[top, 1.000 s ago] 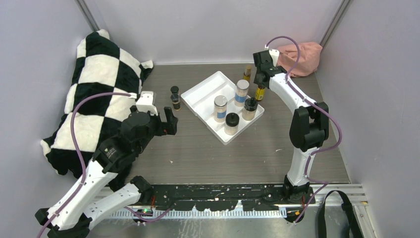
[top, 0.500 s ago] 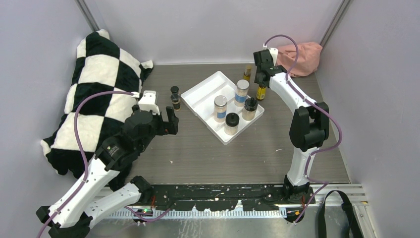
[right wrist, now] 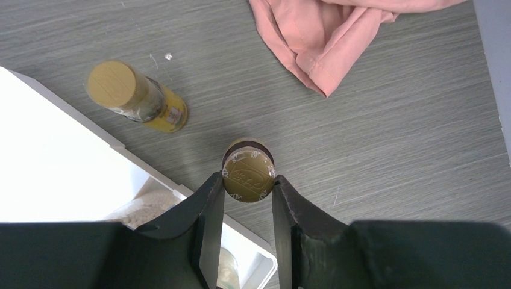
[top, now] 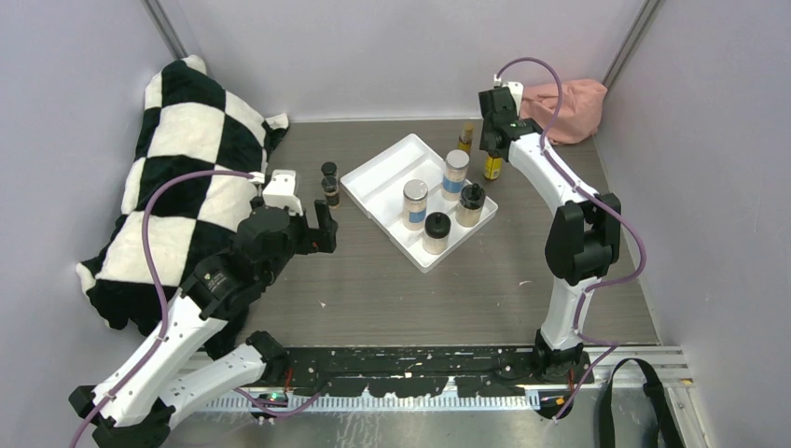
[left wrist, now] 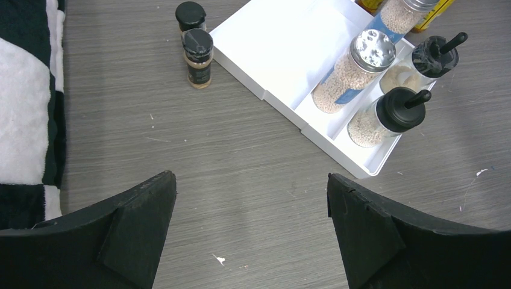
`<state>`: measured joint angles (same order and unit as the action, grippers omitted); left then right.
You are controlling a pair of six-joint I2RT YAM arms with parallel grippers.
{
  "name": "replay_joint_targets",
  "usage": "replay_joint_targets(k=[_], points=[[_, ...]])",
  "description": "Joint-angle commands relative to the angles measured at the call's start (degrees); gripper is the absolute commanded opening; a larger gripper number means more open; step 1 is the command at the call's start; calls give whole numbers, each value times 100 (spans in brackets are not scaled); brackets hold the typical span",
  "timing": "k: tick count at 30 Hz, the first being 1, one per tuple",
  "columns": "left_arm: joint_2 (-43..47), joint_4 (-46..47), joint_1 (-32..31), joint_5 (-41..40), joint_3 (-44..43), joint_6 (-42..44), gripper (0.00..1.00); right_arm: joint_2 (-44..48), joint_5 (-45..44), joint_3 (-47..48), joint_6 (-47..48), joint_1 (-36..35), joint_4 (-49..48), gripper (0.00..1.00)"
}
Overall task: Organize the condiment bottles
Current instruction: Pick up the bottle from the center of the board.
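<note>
My right gripper (right wrist: 248, 180) is shut on the gold cap of a slim amber bottle (right wrist: 248, 176), just off the right edge of the white tray (top: 382, 177). I cannot tell whether this bottle (top: 492, 168) still touches the table. A second amber bottle (right wrist: 132, 97) stands behind the tray. Inside the tray stand two silver-lidded jars (top: 415, 203) (top: 455, 174) and two tan black-capped jars (top: 436, 232) (top: 470, 205). Two tiny dark bottles (left wrist: 198, 57) (left wrist: 190, 15) stand on the table left of the tray. My left gripper (left wrist: 252, 186) hovers open over bare table, short of them.
A black-and-white checkered pillow (top: 187, 168) fills the left side. A pink cloth (top: 564, 107) lies in the back right corner, close behind my right gripper (top: 492, 140). Grey walls close in the back and both sides.
My right gripper has shifted slightly toward the back wall, carrying the amber bottle with it. The left arm has barely moved.
</note>
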<state>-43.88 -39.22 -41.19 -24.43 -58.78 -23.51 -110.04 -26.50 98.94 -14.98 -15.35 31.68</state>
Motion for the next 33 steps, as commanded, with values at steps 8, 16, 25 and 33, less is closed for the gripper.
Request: replay_joint_targets(k=[8, 16, 25, 33], points=[[33, 202, -11, -67, -221, 75, 96, 333, -48, 533, 253, 21, -489, 1], [72, 173, -12, -97, -229, 57, 96, 279, 71, 735, 356, 15, -554, 1], [72, 168, -7, -132, -246, 57, 96, 239, 299, 862, 515, -8, -756, 1], [59, 173, -11, -133, -228, 48, 96, 156, 474, 974, 653, -53, -896, 1]])
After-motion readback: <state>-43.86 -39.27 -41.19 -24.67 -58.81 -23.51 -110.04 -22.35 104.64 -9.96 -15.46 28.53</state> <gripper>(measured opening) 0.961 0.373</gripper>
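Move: Some 23 cm to the right hand's left, 3 cm ahead and 12 cm below lies the empty far-left part of the tray; this hand already grips the yellow-labelled bottle by its cap. The other oil bottle stands 6 cm left and 5 cm ahead of it, the blue-label jar 8 cm left and 3 cm back, the clear black-lidded jar 6 cm left and 10 cm back. From the idle left hand, that tray part lies about 31 cm ahead, 11 cm right and 22 cm down. Lifting the yellow-labelled bottle higher, the right hand climbs about 5 cm in two pulls with a near pause between, easing some 2.5 cm forward as it goes. The fingers keep their pinch on the cap while the wrist tips up about 5 degrees and turns slightly counter-clockwise. ##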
